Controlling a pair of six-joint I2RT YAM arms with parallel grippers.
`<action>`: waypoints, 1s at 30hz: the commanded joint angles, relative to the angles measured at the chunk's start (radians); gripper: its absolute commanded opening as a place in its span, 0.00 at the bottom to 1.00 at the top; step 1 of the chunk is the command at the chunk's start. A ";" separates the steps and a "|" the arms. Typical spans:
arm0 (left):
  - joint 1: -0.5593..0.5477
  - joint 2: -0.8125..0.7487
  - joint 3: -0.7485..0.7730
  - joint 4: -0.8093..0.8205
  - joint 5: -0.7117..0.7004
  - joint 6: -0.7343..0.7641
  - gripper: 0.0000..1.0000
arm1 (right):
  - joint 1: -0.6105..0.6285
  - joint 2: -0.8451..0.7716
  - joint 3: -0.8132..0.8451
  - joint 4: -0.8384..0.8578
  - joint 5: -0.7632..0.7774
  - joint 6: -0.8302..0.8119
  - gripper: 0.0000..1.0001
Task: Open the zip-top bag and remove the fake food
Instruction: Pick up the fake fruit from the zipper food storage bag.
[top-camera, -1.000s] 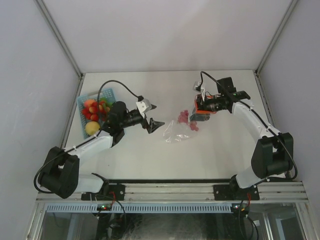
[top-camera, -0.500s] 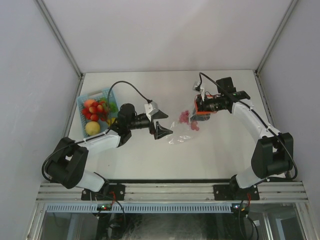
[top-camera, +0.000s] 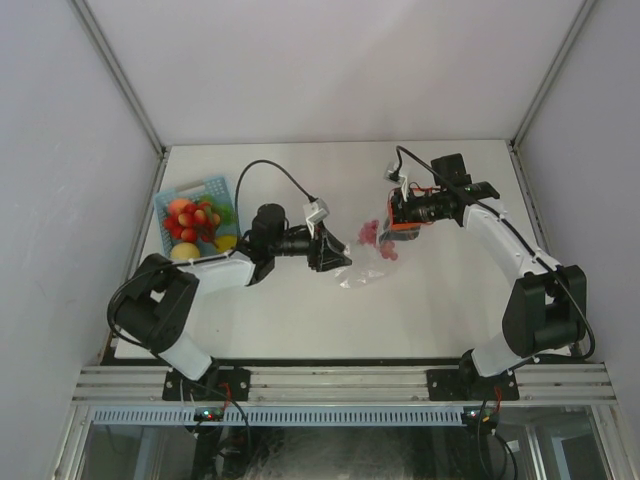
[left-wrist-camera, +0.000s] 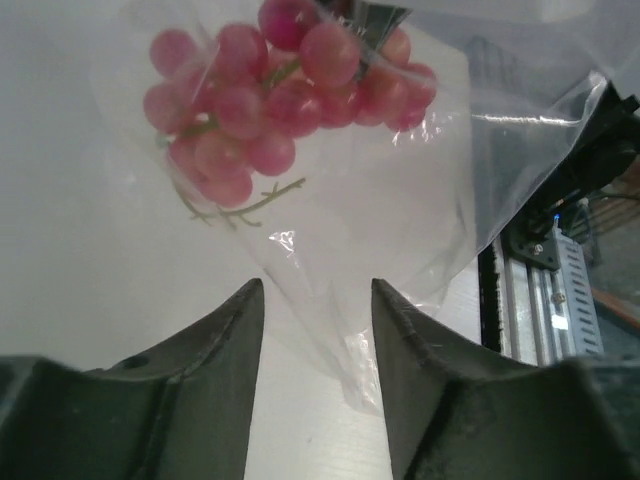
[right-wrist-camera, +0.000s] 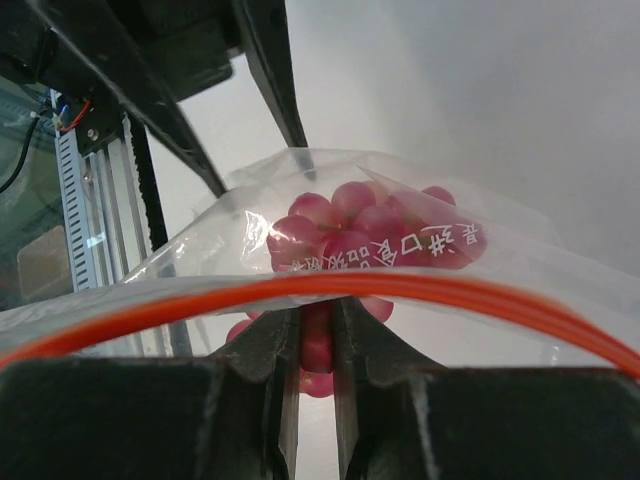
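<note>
The zip-top bag (top-camera: 358, 270) hangs crinkled above mid-table, its red-orange zip strip (right-wrist-camera: 450, 290) lifted at the right end. My right gripper (top-camera: 393, 222) is shut on the grapes inside the bag, just under that strip, which crosses in front of its fingertips (right-wrist-camera: 280, 335). Inside the bag hangs the fake food, a bunch of pink-red grapes (left-wrist-camera: 270, 110), also seen from above (top-camera: 372, 234). My left gripper (left-wrist-camera: 315, 300) is at the bag's opposite, lower corner (left-wrist-camera: 372, 385). Its jaws are partly narrowed and still apart. The clear corner hangs between them, close to the right finger (left-wrist-camera: 415, 340).
A light-blue slotted basket (top-camera: 218, 185) with several red, yellow and green plastic fruits stands at the table's left edge, behind my left arm. Grey walls close in the table at the back and sides. The rail with the arm bases runs along the near edge.
My left arm has swung right from beside the basket to the bag's lower corner, and its jaws have narrowed around it. The right gripper has kept its hold.
</note>
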 joint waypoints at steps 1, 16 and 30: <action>-0.015 0.067 0.083 -0.004 0.067 -0.038 0.31 | 0.008 -0.034 0.030 0.040 -0.001 0.017 0.00; 0.069 0.006 0.154 -0.558 -0.242 0.438 0.00 | -0.046 -0.061 -0.001 0.086 0.025 0.138 0.00; 0.239 0.001 0.200 -0.559 -0.243 0.377 0.00 | -0.158 -0.155 -0.016 -0.045 -0.189 0.047 0.00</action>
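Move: The bag's empty bottom hangs practically between the left hand's open fingers, about 1 cm back, 1 cm right and 2 cm below. The grapes sit inside, about 8 cm right and 5 cm ahead of that hand. The right hand already grips the grapes, their middle about 3 cm left, 1 cm back and 4 cm below its pads; the bag's bottom lies about 10 cm left, 6 cm back and 6 cm lower. Left pinches the bag's bottom and pulls some 13 cm left-forward, dipping; right draws the held grapes 4 cm right. ##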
